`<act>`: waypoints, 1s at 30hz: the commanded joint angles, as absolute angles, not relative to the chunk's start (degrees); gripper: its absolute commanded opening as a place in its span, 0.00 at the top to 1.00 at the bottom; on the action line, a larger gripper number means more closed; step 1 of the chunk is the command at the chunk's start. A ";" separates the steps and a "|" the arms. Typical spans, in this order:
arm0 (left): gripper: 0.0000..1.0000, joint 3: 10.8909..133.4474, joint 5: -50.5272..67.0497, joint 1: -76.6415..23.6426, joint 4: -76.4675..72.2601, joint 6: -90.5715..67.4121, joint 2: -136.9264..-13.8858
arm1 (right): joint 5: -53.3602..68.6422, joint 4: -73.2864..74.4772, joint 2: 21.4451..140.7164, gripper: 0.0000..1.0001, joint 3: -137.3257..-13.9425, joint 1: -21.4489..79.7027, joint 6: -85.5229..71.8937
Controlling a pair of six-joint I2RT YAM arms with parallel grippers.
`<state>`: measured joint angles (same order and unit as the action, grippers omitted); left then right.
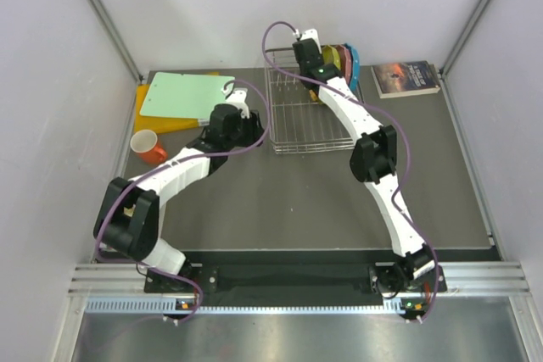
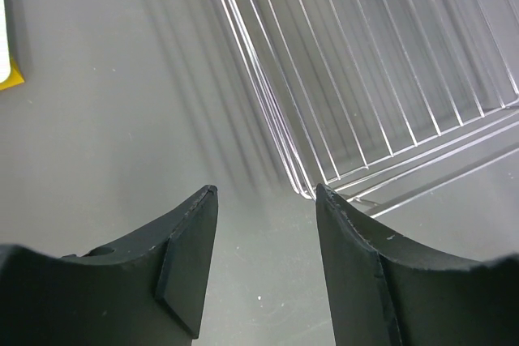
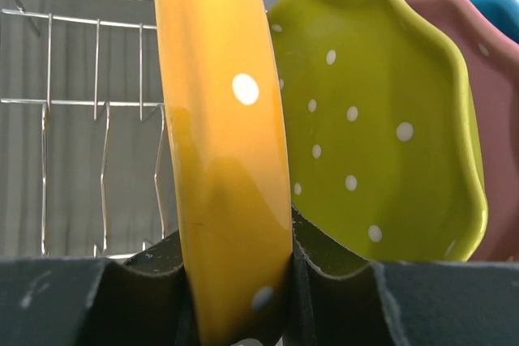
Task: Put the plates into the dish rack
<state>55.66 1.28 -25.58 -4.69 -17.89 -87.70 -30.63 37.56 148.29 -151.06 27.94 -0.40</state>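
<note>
The dish rack (image 1: 307, 116) is a silver wire basket at the back middle of the table. At its far right end stand three dotted plates on edge: yellow-green (image 3: 373, 119), pink (image 3: 482, 79) and blue (image 3: 496, 4). My right gripper (image 3: 235, 228) is shut on the rim of the orange plate (image 3: 223, 143), holding it upright beside the yellow-green one, over the rack's prongs. In the top view this gripper (image 1: 312, 55) is at the rack's far end, next to the plates (image 1: 344, 60). My left gripper (image 2: 266, 192) is open and empty, low over the table by the rack's near left corner (image 2: 312, 192).
A green cutting board (image 1: 182, 95) lies on a yellow one at the back left, with an orange mug (image 1: 149, 147) in front of it. A book (image 1: 405, 79) lies at the back right. Grey walls close in both sides.
</note>
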 commanded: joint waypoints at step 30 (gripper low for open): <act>0.41 59.33 1.67 -22.68 -4.05 -7.91 -76.03 | -26.99 11.25 113.94 0.00 -112.60 31.11 21.62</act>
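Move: My right hand grips the orange plate, already standing edge-on in the dish rack, its middle about 3 cm ahead of my fingers and 4 cm below. To the right of my hand, just as far ahead and as low, stand the green plate (about 4 cm over), the pink (7) and the blue (10). From my empty left hand the orange plate lies some 17 cm ahead, 18 right and 4 below; the rack's near-left corner is roughly 3 ahead, 4 right and 10 below. I open my right fingers wide to let go of the orange plate while that hand eases right and down about 2 cm each, towards the green plate. Then, fingers open, I pull back and up about 5 cm off the plate, having rolled the hand's left side down some 15 degrees and swung it slightly counter-clockwise. My left hand rises about 6 cm and drifts 3 cm left, away from the rack's corner, tipping up a little. ##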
